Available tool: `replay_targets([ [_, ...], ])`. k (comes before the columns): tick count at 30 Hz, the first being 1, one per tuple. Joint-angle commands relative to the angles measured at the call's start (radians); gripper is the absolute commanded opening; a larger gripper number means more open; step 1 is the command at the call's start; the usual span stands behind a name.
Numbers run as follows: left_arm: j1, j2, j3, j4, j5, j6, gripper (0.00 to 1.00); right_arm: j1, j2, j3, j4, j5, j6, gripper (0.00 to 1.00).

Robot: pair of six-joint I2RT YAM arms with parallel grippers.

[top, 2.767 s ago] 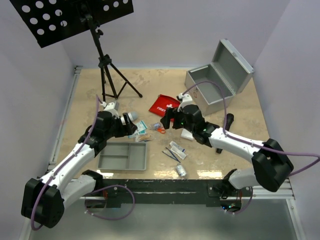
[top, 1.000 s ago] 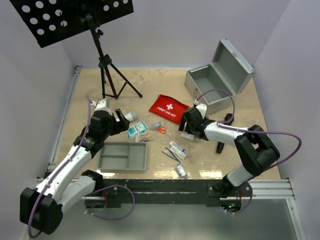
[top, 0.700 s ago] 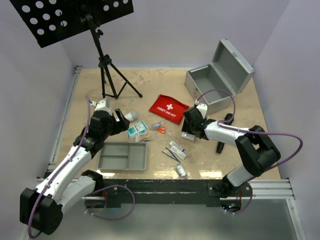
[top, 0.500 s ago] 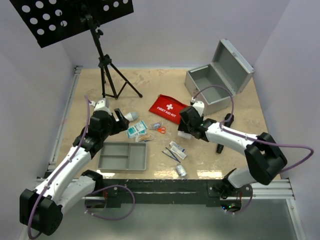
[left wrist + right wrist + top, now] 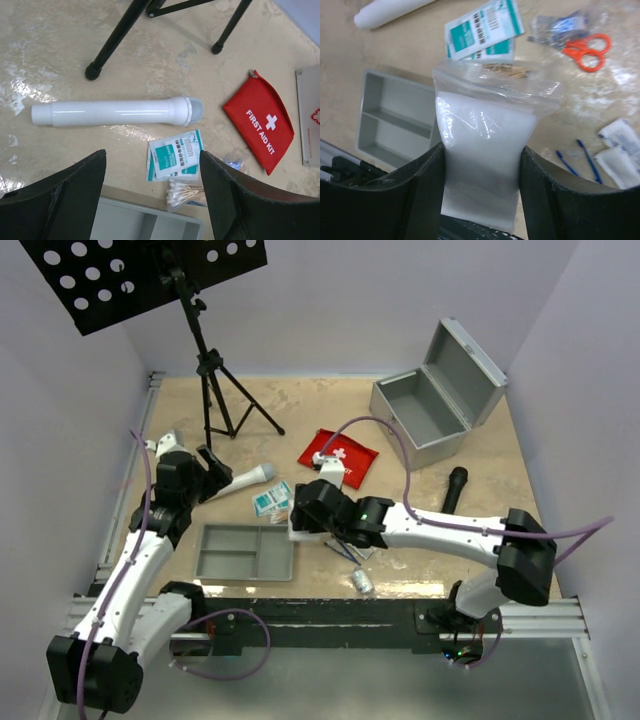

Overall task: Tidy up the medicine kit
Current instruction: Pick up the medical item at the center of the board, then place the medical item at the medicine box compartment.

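Note:
The medicine kit's silver-grey case point(image 5: 412, 415) stands open at the back right, lid up. Its red pouch point(image 5: 345, 450) lies mid-table and shows too in the left wrist view point(image 5: 260, 125). The grey divided tray point(image 5: 245, 552) sits near the front. My right gripper point(image 5: 298, 518) point(image 5: 482, 150) is shut on a clear zip bag of white material point(image 5: 487, 145), hanging just right of the tray point(image 5: 390, 120). My left gripper point(image 5: 215, 468) point(image 5: 152, 152) is open and holds nothing, above the white microphone's handle.
A white microphone point(image 5: 245, 478) lies left of the sachets. The black tripod stand point(image 5: 215, 390) is at the back left. Orange scissors point(image 5: 587, 50), blue-tipped items point(image 5: 580, 155), white packets point(image 5: 620, 150), a small roll point(image 5: 361, 581) and a black cylinder point(image 5: 452, 487) lie scattered.
My right gripper closed on the clear bag and swung left with it, from near the case to beside the tray. My left arm drew back to the left, away from the white microphone's head.

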Motion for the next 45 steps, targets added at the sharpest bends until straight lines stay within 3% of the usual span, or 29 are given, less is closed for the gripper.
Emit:
replay_targets([
  [1,0.037,0.0,0.033,-0.06,0.031,-0.018,0.79,0.063,0.096,0.092,0.026,-0.017,0.051,0.57],
  [17,0.038,-0.109,0.035,-0.127,0.0,0.008,0.8,0.1,0.315,0.209,0.092,-0.049,0.093,0.6],
  [28,0.038,-0.135,0.021,-0.146,-0.002,0.003,0.8,0.14,0.346,0.172,0.079,0.004,0.199,0.63],
  [45,0.038,-0.156,-0.003,-0.147,-0.005,0.003,0.79,0.191,0.346,0.244,-0.064,0.11,0.226,0.88],
])
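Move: Back and to the left of the right hand, which already holds the bagged white medical item, is the tray's right-hand compartment: about 9 cm left, 4 cm back and 11 cm below. Of that hand, the cotton swabs lie 8 cm ahead and 5 cm left, the red scissors 11 cm ahead and 4 cm right, the blue sticks 9 cm right and 1 cm back. From the left hand the compartment lies some 11 cm back and 12 cm right, 13 cm down. Swinging left and sinking, then drawing back as it goes on down, the right hand carries the bagged item into the tray's right-hand compartment, some 8 cm left, 8 cm down and 5 cm back in all. Near the bottom its fingers spread wide and let go. The empty, open left hand draws back about 3 cm. ##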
